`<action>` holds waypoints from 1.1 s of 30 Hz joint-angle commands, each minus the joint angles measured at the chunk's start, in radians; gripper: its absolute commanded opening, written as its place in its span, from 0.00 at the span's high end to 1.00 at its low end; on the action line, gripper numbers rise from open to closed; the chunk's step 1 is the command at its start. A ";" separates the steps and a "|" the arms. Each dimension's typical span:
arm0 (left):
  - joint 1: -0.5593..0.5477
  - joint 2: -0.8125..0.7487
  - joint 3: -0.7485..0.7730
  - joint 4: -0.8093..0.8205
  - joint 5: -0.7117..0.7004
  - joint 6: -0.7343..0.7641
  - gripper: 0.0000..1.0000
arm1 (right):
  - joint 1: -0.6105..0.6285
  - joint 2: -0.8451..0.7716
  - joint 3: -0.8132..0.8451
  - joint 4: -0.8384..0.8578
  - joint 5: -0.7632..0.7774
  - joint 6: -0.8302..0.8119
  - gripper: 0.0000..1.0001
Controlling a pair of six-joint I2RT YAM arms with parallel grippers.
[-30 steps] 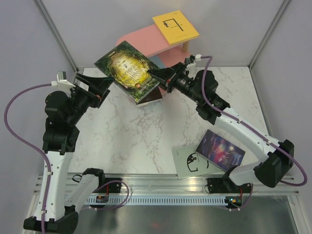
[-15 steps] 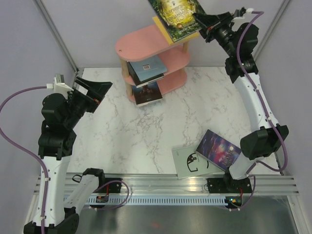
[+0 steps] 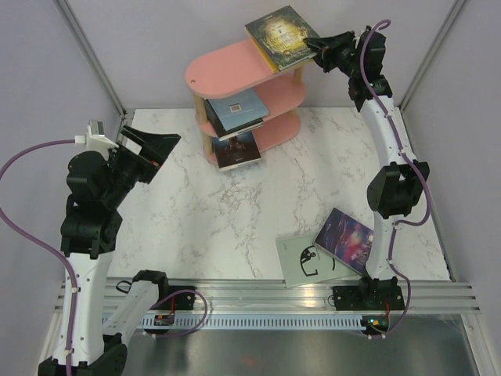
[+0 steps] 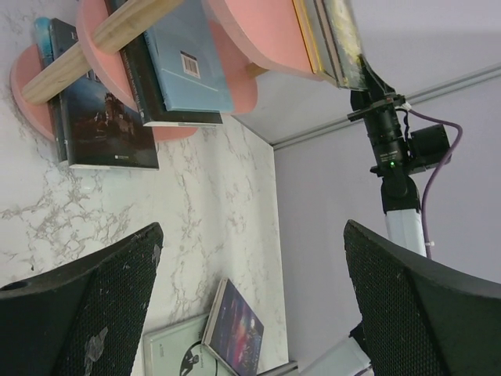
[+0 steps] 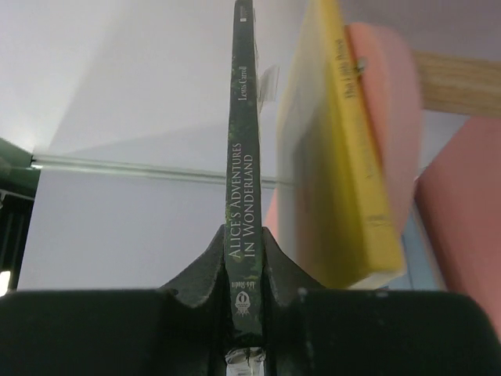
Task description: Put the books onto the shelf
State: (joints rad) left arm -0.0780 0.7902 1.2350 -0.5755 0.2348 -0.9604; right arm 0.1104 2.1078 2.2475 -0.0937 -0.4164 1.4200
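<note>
The pink three-tier shelf [image 3: 223, 69] stands at the back of the table. My right gripper [image 3: 317, 45] is shut on the spine edge of a dark green-gold book [image 3: 282, 33], holding it flat over the top board. The right wrist view shows its spine [image 5: 244, 149] between my fingers [image 5: 196, 270], with a narrow gap to the yellow book [image 5: 344, 157] lying on that board. A blue book [image 3: 235, 108] lies on the middle tier and a dark one [image 3: 237, 149] on the bottom. My left gripper [image 3: 155, 145] hangs open and empty, left of the shelf.
A pale grey-green book [image 3: 301, 262] and a purple galaxy book [image 3: 354, 239] lie overlapping at the table's front right, also seen between my left fingers [image 4: 235, 329]. Grey walls close in the back and sides. The right arm [image 3: 391, 180] stretches up along the right side.
My right gripper has carried the green-gold book from in front of the shelf back, over the yellow book on the top board. The left gripper stayed open and empty and barely moved.
</note>
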 commanded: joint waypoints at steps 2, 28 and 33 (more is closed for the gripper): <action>0.007 0.006 0.012 0.005 -0.031 0.061 0.02 | -0.015 0.023 0.112 0.124 0.068 0.048 1.00; 0.011 0.129 0.034 0.037 0.029 0.028 0.05 | -0.060 -0.011 0.009 -0.087 -0.168 -0.078 0.02; 0.011 0.133 0.029 0.040 0.047 0.015 0.07 | -0.071 -0.011 0.003 -0.171 -0.217 -0.110 0.02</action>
State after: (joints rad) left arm -0.0734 0.9245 1.2427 -0.5720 0.2478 -0.9268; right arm 0.0448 2.1185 2.2719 -0.1242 -0.5632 1.3705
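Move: The right hand already grips the green book by its right-hand end, held above the yellow book on the shelf's top board. The yellow book's middle is about 7 cm to the hand's left, 2 cm ahead and 5 cm below. The bare left part of the board lies roughly 17 cm left, 3 cm back and 6 cm down; the blue book, one tier lower, is some 16 cm left, 6 cm back and 18 cm down. From the idle left hand, the yellow book is about 35 cm ahead, 22 cm right and 2 cm lower. Still pinching the green book's end, the right hand lays it over the yellow one, pushing forward about 3 cm while sinking some 2.5 cm and easing right. Its fingers then open wide and let go; the hand lifts briefly, then sinks slightly as it draws back about 3.5 cm, turning counter-clockwise. The empty left hand eases forward and down, tipping slightly down. ##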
